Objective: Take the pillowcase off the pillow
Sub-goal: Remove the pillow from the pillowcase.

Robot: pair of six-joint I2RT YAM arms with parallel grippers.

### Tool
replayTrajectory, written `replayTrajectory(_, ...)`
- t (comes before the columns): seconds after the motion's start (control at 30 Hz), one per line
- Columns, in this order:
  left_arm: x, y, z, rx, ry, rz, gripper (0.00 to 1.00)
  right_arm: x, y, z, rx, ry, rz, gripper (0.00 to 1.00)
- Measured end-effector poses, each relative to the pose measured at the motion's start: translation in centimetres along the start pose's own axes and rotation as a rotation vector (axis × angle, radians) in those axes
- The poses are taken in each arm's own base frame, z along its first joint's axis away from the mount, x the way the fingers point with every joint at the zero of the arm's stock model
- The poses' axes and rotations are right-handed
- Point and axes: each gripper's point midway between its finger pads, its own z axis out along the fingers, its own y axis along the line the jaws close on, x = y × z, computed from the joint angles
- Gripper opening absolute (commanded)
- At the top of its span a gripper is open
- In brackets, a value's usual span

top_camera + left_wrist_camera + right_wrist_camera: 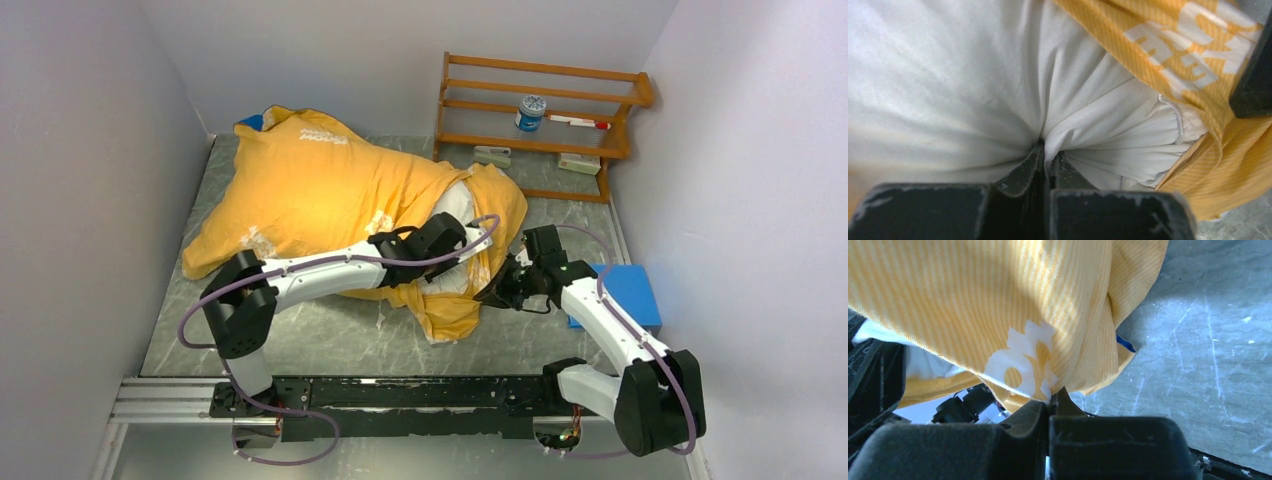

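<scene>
The yellow-orange pillowcase (310, 190) with white lettering lies across the left and middle of the table, its open end toward the arms. The white pillow (458, 203) shows at that opening. My left gripper (470, 250) is shut on a pinch of the white pillow (973, 85), whose fabric puckers between the fingertips (1029, 162). My right gripper (497, 292) is shut on the edge of the pillowcase (1013, 305), which drapes down over it. The pillowcase (1193, 55) runs along the right of the left wrist view.
A wooden rack (540, 120) stands at the back right, holding a small jar (531, 112), a pen (578, 122) and small flat items. A flat blue pad (625, 293) lies at the right by the wall. Grey marbled tabletop (1208, 350) shows beside the cloth.
</scene>
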Motion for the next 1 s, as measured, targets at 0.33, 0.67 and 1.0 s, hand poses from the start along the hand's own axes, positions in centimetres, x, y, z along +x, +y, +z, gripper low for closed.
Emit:
replayTrajectory(0.33,-0.5,1.7,-3.0,0.055,-0.054,-0.14,0.05,-0.8,-0.8,1.8,-0.012,-0.054,0.119,0.0)
replayTrajectory(0.67,-0.2,1.0,-4.6,0.149,-0.104,-0.147,0.32,-1.8,-0.2,3.1,-0.001,-0.04,0.12,0.0)
replayTrajectory(1.0,-2.4,-5.5,-5.7,0.255,-0.171,0.108,0.98,-1.5,-0.7,3.6,0.008,-0.021,0.052,0.0)
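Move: The left hand still pinches a fold of the white pillow. The pillow's near corner lies about 5 cm back, 4 cm right and 3 cm below, or about 2 cm ahead and 3 cm left of the right hand, at roughly its height. From the left hand, the pillowcase's hanging near flap is some 11 cm back, 2 cm right and 8 cm down, and its far fold about 10 cm ahead and 10 cm right, a little lower. The left hand, its fingers shut on the white pillow, first draws up about 4 cm and slightly left with a roll of some 10 degrees, then swings back towards the robot and right, turning clockwise, and opens wide to let the pillow go, ending about 7 cm back from where it began. Meanwhile the right hand keeps its pinch on the pillowcase hem and carries it about 3 cm down and 2 cm forward beside the pillow's corner. ##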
